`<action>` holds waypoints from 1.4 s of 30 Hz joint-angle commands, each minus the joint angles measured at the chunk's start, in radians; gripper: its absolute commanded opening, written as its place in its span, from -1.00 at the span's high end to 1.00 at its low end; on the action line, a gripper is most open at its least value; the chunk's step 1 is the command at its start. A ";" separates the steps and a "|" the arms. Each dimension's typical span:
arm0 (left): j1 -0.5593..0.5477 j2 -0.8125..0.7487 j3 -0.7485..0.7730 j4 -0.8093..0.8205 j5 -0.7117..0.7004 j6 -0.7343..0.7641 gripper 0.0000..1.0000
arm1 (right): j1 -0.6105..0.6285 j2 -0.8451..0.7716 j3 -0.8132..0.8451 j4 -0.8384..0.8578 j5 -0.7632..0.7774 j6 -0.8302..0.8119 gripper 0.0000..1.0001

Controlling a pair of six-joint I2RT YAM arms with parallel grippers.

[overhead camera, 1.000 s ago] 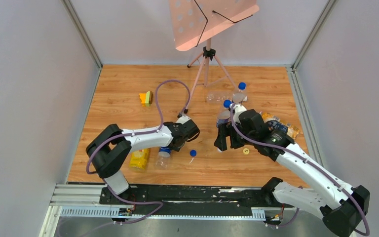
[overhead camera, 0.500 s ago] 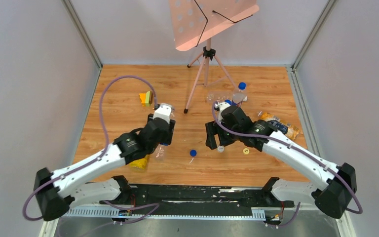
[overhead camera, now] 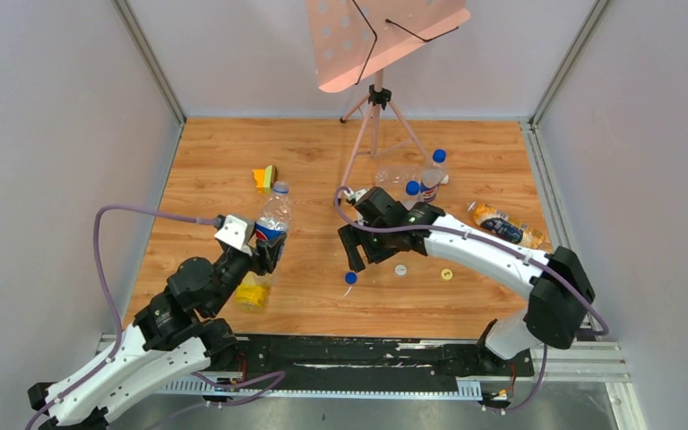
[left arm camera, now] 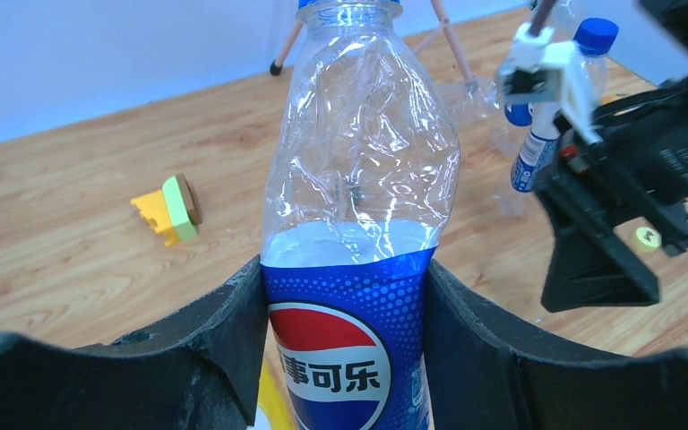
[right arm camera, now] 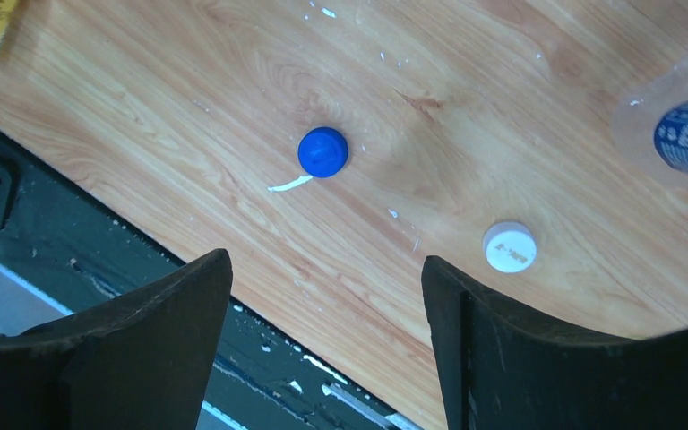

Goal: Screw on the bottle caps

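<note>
My left gripper [overhead camera: 265,253] is shut on a clear bottle with a blue label [overhead camera: 273,218] and holds it upright, its mouth uncapped; in the left wrist view the bottle [left arm camera: 358,206] fills the gap between my fingers. My right gripper [overhead camera: 355,253] is open and empty, hovering just above the blue cap [overhead camera: 350,278]. In the right wrist view the blue cap [right arm camera: 323,151] lies ahead of the open jaws, with the white cap [right arm camera: 510,246] to its right. The white cap [overhead camera: 400,269] and the yellow cap [overhead camera: 447,274] lie on the table. A yellow bottle [overhead camera: 253,291] lies below the left gripper. An amber bottle [overhead camera: 504,225] lies at the right.
A music stand tripod [overhead camera: 375,103] stands at the back. Two more bottles with blue caps [overhead camera: 430,177] and a clear lying bottle [overhead camera: 392,176] sit behind the right arm. A yellow and green block [overhead camera: 265,177] lies at the back left. The black rail [overhead camera: 340,351] runs along the near edge.
My left gripper lifted the clear bottle off the table, drew it left and stood it upright. My right gripper moved left, from near the white cap to over the blue cap.
</note>
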 commanded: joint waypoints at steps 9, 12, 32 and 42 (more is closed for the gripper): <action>0.005 -0.167 -0.025 0.004 0.084 0.155 0.29 | 0.091 0.289 0.192 -0.038 0.148 -0.014 -0.46; 0.005 -0.173 -0.028 -0.011 0.089 0.160 0.29 | 0.115 0.352 0.237 -0.066 0.167 -0.017 -0.36; 0.005 -0.139 -0.029 -0.023 0.143 0.169 0.32 | 0.156 0.556 0.314 -0.127 0.176 -0.015 -0.05; 0.005 -0.129 -0.041 -0.017 0.123 0.180 0.32 | 0.156 0.593 0.327 -0.123 0.182 -0.022 0.18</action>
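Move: The loose blue cap lies on the table below the open right gripper, about 4 cm to its left, level with it fore and aft and some 12 cm down. The white cap lies about 10 cm to the right of the blue one and 2 cm farther out. The near standing bottle is about 10 cm ahead of the right hand and 7 cm to its right. From the left hand, which already holds the Pepsi bottle, the blue cap is about 15 cm to the right and 25 cm below. Lower the right gripper about 11 cm onto the blue cap, easing some 4 cm left early on and swinging the fingers over 20 degrees until they point nearly straight down; narrow them on the way and keep closing around the cap at the bottom. Keep the left grip on the Pepsi bottle, drawing it back about 2 cm with a slight upward tilt and clockwise turn. ##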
